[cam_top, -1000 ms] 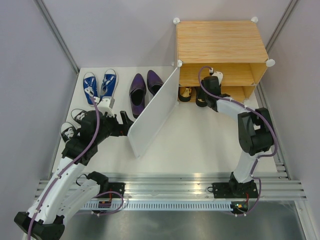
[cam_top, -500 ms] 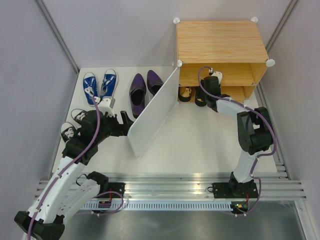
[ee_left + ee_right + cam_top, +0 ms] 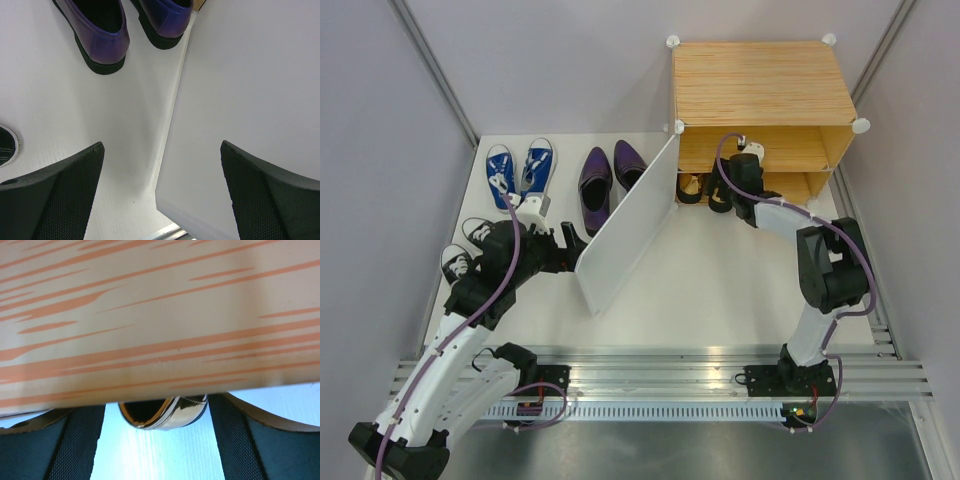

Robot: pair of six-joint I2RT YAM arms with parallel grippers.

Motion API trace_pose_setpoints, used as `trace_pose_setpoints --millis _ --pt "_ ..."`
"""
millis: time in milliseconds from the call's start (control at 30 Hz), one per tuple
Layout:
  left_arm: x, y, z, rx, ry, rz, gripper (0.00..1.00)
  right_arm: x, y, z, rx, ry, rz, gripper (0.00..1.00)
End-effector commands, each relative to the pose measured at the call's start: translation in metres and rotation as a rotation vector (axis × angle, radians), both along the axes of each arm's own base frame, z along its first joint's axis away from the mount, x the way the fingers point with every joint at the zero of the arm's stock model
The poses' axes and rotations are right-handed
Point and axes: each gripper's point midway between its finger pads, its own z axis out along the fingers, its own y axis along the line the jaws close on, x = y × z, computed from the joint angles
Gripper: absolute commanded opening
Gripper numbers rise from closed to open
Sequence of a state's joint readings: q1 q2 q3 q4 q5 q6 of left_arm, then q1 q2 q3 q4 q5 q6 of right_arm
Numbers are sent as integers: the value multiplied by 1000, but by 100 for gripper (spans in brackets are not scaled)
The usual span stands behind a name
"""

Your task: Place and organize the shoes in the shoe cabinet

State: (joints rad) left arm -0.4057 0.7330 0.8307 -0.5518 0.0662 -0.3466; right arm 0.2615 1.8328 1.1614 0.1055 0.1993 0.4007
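The shoe cabinet (image 3: 760, 85) stands at the back right, its white door panel (image 3: 625, 230) swung open. A gold shoe (image 3: 692, 187) lies in the lower shelf. My right gripper (image 3: 724, 198) reaches into that shelf, open, with another gold shoe's heel (image 3: 165, 412) between its fingers (image 3: 75, 445) and gaps on both sides. Blue sneakers (image 3: 520, 170) and purple dress shoes (image 3: 610, 175) stand at the back left. The black shoes (image 3: 470, 240) are partly under my left arm. My left gripper (image 3: 570, 245) is open beside the door's free edge (image 3: 172, 150).
The wood-grain shelf board (image 3: 160, 315) hangs just above my right fingers. The purple shoes' heels (image 3: 102, 40) lie just beyond my left gripper. Grey walls enclose the white table (image 3: 720, 290) on three sides, and a metal rail (image 3: 660, 375) runs along the near edge.
My right gripper's jaws have spread wider around the gold shoe inside the lower shelf. The left arm and the door panel have not moved.
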Motion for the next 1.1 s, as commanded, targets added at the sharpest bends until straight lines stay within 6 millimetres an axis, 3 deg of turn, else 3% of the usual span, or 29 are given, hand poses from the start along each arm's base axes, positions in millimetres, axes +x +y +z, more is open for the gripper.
trace_pose_setpoints --millis 0,200,233,333,467,533,800,1000,1067 --pt "0 -4 8 6 -36 -42 99 0 5 37 51 -95 10 84" --pt "0 -5 9 5 -37 -48 99 -23 1 43 69 -95 10 82" --pt "-1 -5 8 3 -36 -48 99 -32 0 33 72 -76 10 81" --pt "0 -5 9 5 -40 -45 99 -42 -2 39 95 -116 3 68" --pt "-1 -5 9 3 -38 -46 99 -57 -6 28 97 -112 0 41" --pt "-1 -5 9 2 -39 -49 99 -58 -4 21 104 -101 8 32" --pt "0 -5 9 4 -38 -45 99 -42 6 -11 116 -57 27 18" --pt "-1 -5 9 4 -39 -48 100 -21 1 -13 77 -59 0 17" --pt "0 -5 9 4 -39 -48 99 -11 -2 -5 72 -75 -5 17"
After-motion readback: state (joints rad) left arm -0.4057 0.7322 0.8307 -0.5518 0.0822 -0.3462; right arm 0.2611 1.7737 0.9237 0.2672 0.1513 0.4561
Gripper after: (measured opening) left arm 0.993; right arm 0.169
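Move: The gold shoe just set into the cabinet's lower compartment has its middle about 10 cm ahead of my right hand and some 5 cm lower, its heel between my open fingers. The other gold shoe stands about 8 cm to the left and 12 cm ahead, also lower. The middle shelf's front edge runs roughly 5 cm above my hand point. From my left hand that newly set shoe is about 35 cm ahead, 34 cm right and well below. I bring my right hand back out from under the shelf, first rising a little and then sinking, about 6.5 cm in all, and shut the fingers nearly closed on nothing as they leave the gold shoe's heel. Then I drop roughly 4 cm and turn forward again for a couple of centimetres, bringing the closed fingertips up to the back of the heel, low at its sole. ##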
